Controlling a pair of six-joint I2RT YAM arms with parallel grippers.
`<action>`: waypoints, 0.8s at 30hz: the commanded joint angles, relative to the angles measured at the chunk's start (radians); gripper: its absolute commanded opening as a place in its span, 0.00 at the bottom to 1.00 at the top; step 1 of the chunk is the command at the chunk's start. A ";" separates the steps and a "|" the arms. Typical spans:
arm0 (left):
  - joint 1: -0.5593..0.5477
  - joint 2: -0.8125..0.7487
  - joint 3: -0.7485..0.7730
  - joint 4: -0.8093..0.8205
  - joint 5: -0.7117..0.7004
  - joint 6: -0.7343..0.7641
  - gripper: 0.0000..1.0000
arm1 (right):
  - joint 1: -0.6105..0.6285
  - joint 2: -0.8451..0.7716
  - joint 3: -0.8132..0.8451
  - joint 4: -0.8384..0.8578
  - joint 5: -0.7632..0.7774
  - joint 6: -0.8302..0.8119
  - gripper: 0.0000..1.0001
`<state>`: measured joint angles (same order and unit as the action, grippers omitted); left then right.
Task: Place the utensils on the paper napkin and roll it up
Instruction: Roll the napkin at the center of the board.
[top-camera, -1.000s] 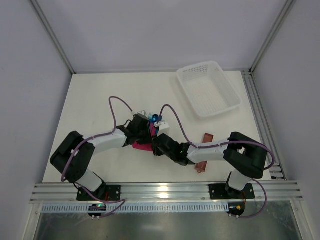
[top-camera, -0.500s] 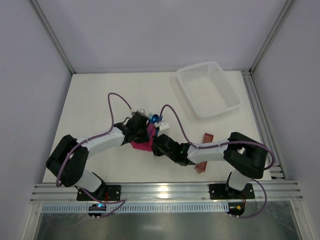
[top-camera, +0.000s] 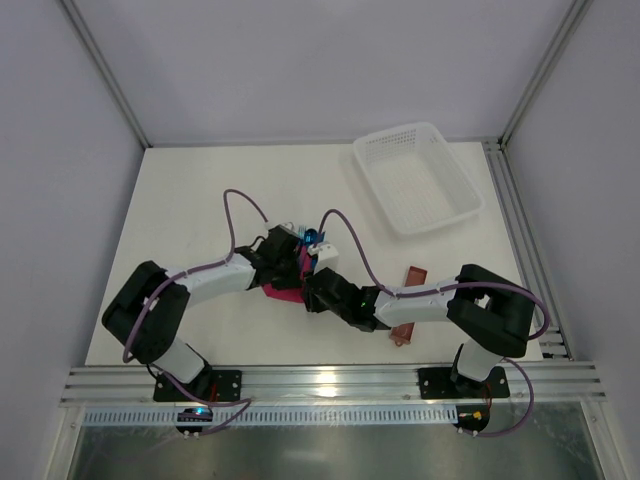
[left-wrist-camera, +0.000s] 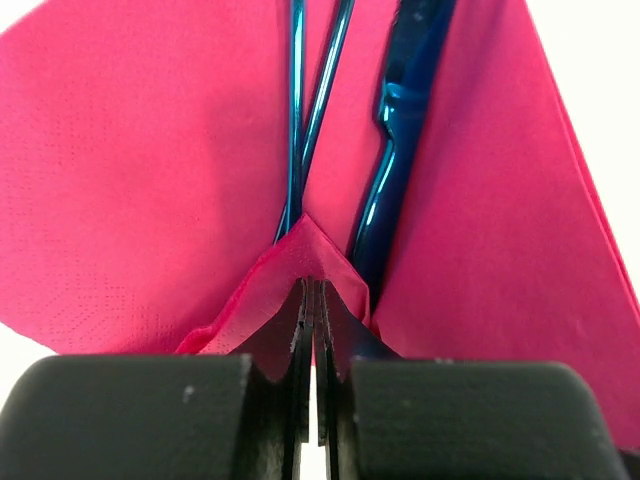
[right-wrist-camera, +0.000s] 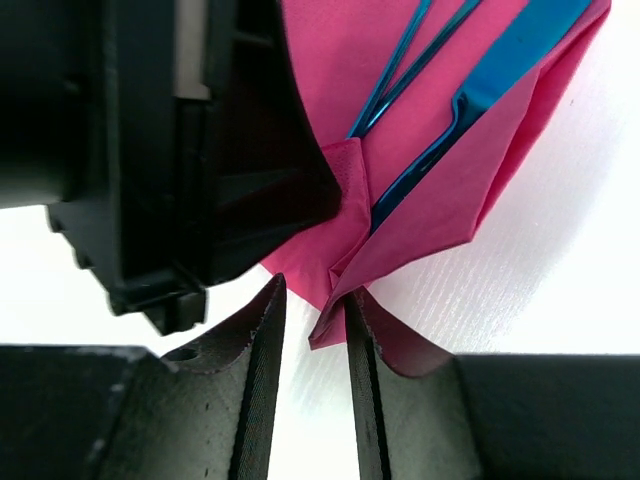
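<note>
The magenta paper napkin (left-wrist-camera: 150, 180) lies on the white table with slim blue utensils (left-wrist-camera: 388, 190) resting on it, their handles pointing toward my left gripper (left-wrist-camera: 314, 285). That gripper is shut on a raised fold at the napkin's near corner. In the right wrist view the napkin (right-wrist-camera: 500, 170) is folded partly over the utensils (right-wrist-camera: 500, 70). My right gripper (right-wrist-camera: 312, 295) is open, and a loose napkin corner hangs between its fingers, against the right one. From above, both grippers meet at the napkin (top-camera: 283, 291), and the utensils' (top-camera: 318, 238) blue tips stick out beyond it.
A white mesh basket (top-camera: 418, 178) stands at the back right. A reddish-brown oblong sleeve (top-camera: 413, 272) lies under my right arm. The black body of the left gripper (right-wrist-camera: 200, 150) sits close to the right gripper's left side.
My left gripper has closed onto the napkin's corner fold. The right gripper's jaws have parted slightly. Both arms have stayed near the napkin.
</note>
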<state>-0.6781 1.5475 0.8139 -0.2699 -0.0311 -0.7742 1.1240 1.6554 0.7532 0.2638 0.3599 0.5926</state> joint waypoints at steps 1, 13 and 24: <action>0.006 0.011 -0.005 0.054 0.023 0.001 0.02 | 0.008 -0.029 0.015 0.075 -0.012 -0.034 0.33; 0.006 -0.004 0.022 -0.009 -0.041 0.012 0.04 | 0.008 0.027 0.035 0.126 -0.045 -0.059 0.36; 0.097 -0.133 0.062 -0.081 -0.023 0.073 0.40 | 0.008 0.060 0.015 0.146 -0.047 -0.050 0.36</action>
<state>-0.6071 1.4780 0.8490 -0.3496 -0.0761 -0.7403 1.1248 1.7111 0.7593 0.3443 0.3073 0.5507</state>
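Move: The napkin's folded near corner lies right under the left hand's shut fingertips, about 1 cm ahead and 1 cm lower. Fork and spoon are centred some 5 cm ahead and 1 cm to its right, the knife 5 cm ahead and 3 cm right. The napkin's raised right flap is centred about 5 cm ahead of the right hand, 1 cm to its right and slightly lower; the folded corner is some 4 cm ahead and 2 cm left of that hand. The left fingertips keep pressing the folded near corner down by the handle ends, then come free, opening to about a third as the hand climbs some 3 cm while heading left and forward. Meanwhile the right hand, fingers staying parted, pushes the tip of the right flap about 1.5 cm left in a small arc, up first and then down onto the fold, turning slightly counter-clockwise. ##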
